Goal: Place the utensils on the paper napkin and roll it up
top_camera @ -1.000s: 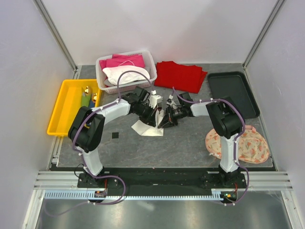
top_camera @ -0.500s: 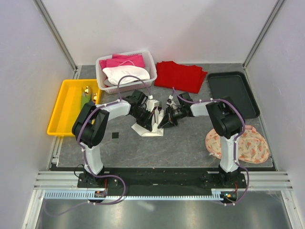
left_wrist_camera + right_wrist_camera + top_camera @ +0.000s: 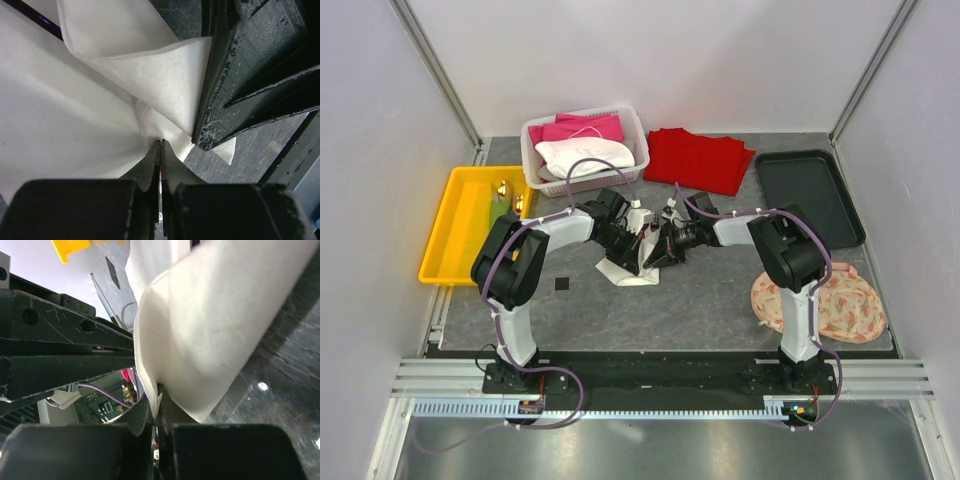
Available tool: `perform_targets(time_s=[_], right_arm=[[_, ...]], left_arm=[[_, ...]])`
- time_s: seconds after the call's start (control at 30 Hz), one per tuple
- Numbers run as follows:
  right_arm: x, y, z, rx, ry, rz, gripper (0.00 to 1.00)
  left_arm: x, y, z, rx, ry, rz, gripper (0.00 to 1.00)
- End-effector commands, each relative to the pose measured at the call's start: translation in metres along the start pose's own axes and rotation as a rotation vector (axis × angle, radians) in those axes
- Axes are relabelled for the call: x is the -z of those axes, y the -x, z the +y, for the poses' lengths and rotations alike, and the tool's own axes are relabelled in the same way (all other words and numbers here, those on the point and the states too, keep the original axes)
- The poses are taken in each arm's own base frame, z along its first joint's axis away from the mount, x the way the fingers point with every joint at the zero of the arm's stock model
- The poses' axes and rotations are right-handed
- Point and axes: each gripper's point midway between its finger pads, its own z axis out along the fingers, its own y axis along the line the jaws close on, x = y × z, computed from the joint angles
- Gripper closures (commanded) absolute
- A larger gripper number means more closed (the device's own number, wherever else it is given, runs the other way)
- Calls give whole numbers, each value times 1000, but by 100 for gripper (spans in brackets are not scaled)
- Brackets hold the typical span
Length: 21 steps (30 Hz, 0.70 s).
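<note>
The paper napkin [image 3: 623,270] lies mid-table, its right edge lifted between both grippers. My left gripper [image 3: 642,252] is shut, its tips pinching a puckered fold of the napkin [image 3: 75,110] at the tips [image 3: 160,142]. My right gripper [image 3: 658,252] is shut on the napkin's raised edge [image 3: 210,330], with paper caught between its jaws [image 3: 157,407]. The right gripper's finger [image 3: 250,75] presses close beside the left one. A thin purple strip [image 3: 45,25] shows inside a napkin fold. Green and blue utensils [image 3: 504,207] with gold ends lie in the yellow tray [image 3: 460,225].
A white basket [image 3: 638,125] with pink and white fabric stands at the back. A red cloth [image 3: 698,160] lies right of it, then a black tray [image 3: 808,195]. A patterned round cloth [image 3: 825,300] is at the near right. A small black square [image 3: 563,285] lies near the napkin.
The left gripper has stayed shut on the napkin fold. The right gripper has shifted slightly left toward it, still holding the napkin edge.
</note>
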Motion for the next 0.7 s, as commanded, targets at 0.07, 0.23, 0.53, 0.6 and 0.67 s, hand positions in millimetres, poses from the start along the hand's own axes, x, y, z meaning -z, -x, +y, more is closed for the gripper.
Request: perform_targets(time_s=[0.07, 0.23, 0.53, 0.6, 0.67], right_arm=[[-9, 14, 8, 16, 32, -23, 96], [-13, 16, -2, -1, 10, -32, 91], [-16, 12, -13, -18, -6, -27, 50], [-15, 14, -13, -18, -8, -33, 41], [-15, 14, -12, -16, -8, -33, 33]], left_arm=[[-6, 3, 5, -7, 4, -8, 98], [-4, 4, 3, -8, 0, -12, 98], [18, 10, -2, -8, -5, -70, 97], [26, 12, -1, -4, -5, -91, 97], [36, 15, 0, 9, -7, -126, 97]])
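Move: The partly folded napkin centres about 3 cm ahead of my left hand, whose shut fingertips are on it, and about 2 cm ahead, 1 cm left and 3 cm below my right hand, which already pinches its raised flap. The utensils centre roughly 5 cm ahead and 2 cm right of my left hand. From that hand the black square is some 16 cm left and 3 cm back, the red cloth about 26 cm ahead and 12 cm right. With my left fingertips kept planted on the napkin beside the fold, I lower my right hand nearly 2 cm with the pinched flap, easing it about 1 cm left, then open those fingers to over half and let the flap go while rising about 1 cm. Only at the very end does my left hand, still shut, begin to slip left about 1 cm. ##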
